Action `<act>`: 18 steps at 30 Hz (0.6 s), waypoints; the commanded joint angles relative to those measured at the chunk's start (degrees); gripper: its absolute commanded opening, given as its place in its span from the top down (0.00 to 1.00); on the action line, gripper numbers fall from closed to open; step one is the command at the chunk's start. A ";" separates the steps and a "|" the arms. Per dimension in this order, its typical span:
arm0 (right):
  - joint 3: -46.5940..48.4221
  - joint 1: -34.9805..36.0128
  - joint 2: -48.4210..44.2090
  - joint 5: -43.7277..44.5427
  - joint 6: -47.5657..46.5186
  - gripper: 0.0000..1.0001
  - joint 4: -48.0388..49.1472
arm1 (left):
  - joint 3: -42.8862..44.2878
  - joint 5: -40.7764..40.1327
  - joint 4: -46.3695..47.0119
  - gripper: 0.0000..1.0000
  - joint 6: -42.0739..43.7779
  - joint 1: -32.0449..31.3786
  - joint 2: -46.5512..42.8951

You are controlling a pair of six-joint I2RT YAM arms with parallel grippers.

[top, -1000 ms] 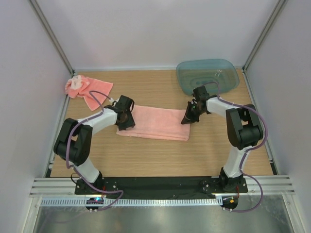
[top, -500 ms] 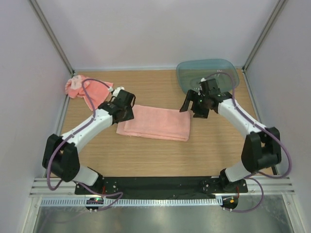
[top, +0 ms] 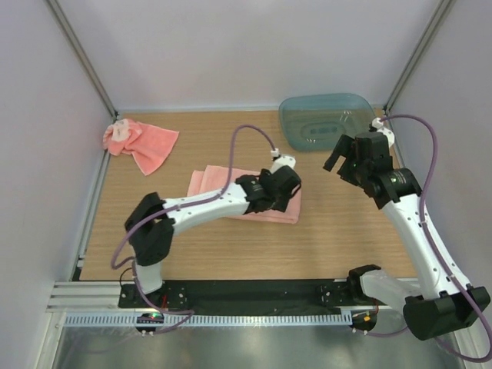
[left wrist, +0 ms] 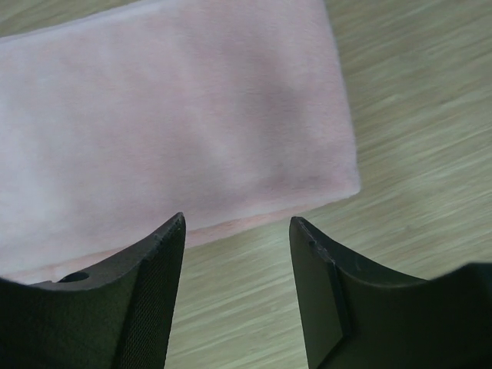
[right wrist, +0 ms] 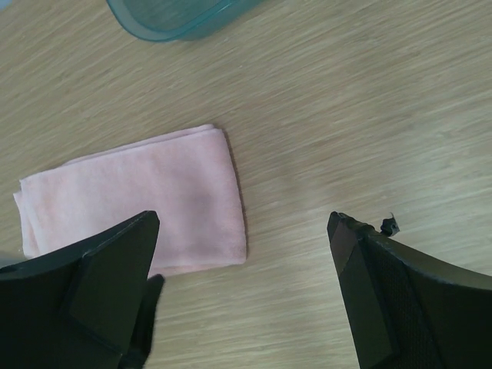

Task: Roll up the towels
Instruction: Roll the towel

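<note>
One salmon-pink towel (top: 219,184) lies folded flat in the middle of the table; it also shows in the left wrist view (left wrist: 169,115) and the right wrist view (right wrist: 138,196). A second towel (top: 142,142) sits crumpled at the back left. My left arm reaches across the folded towel. Its gripper (top: 278,192) hangs open over the towel's right end, with bare wood between the fingers (left wrist: 237,223). Raised off the table to the right of that towel, my right gripper (top: 337,160) is wide open and holds nothing (right wrist: 242,219).
A translucent blue-green tub (top: 327,119) stands at the back right, just behind my right gripper; its rim (right wrist: 177,19) shows at the top of the right wrist view. Walls close in the table on the left, back and right.
My right gripper opened, let go of the towel's right end and rose away to the right. My left arm swept from the towel's left end to its right end.
</note>
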 commanded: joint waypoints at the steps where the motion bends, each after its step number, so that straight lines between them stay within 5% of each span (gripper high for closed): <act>1: -0.64 -0.86 -5.09 4.63 2.23 0.00 -1.88 | 7.39 -0.67 -0.14 0.42 1.75 -3.16 6.87; 18: -3.37 -0.86 -5.90 0.85 1.35 0.00 -2.58 | 19.99 0.21 -2.61 0.38 4.74 -7.64 22.70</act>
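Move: The near right corner of the folded towel lies about 6 cm to my left hand's right, level with it fore and aft and some 12 cm below. The towel's middle is about 10 cm left of the hand, 7 cm ahead and 12 cm down; the plastic tray stands roughly 27 cm ahead and 13 cm right. From my right hand that corner is about 11 cm left, 3 cm back and 23 cm below. I carry my left hand about 9 cm to the right and sink it some 6 cm, slipping slightly back, so it comes down towards the towel's near right corner; the wrist swings about 10 degrees clockwise and the fingers stay part open, touching nothing yet. My right hand, wide open and empty, eases back about 3 cm, high over the table. ##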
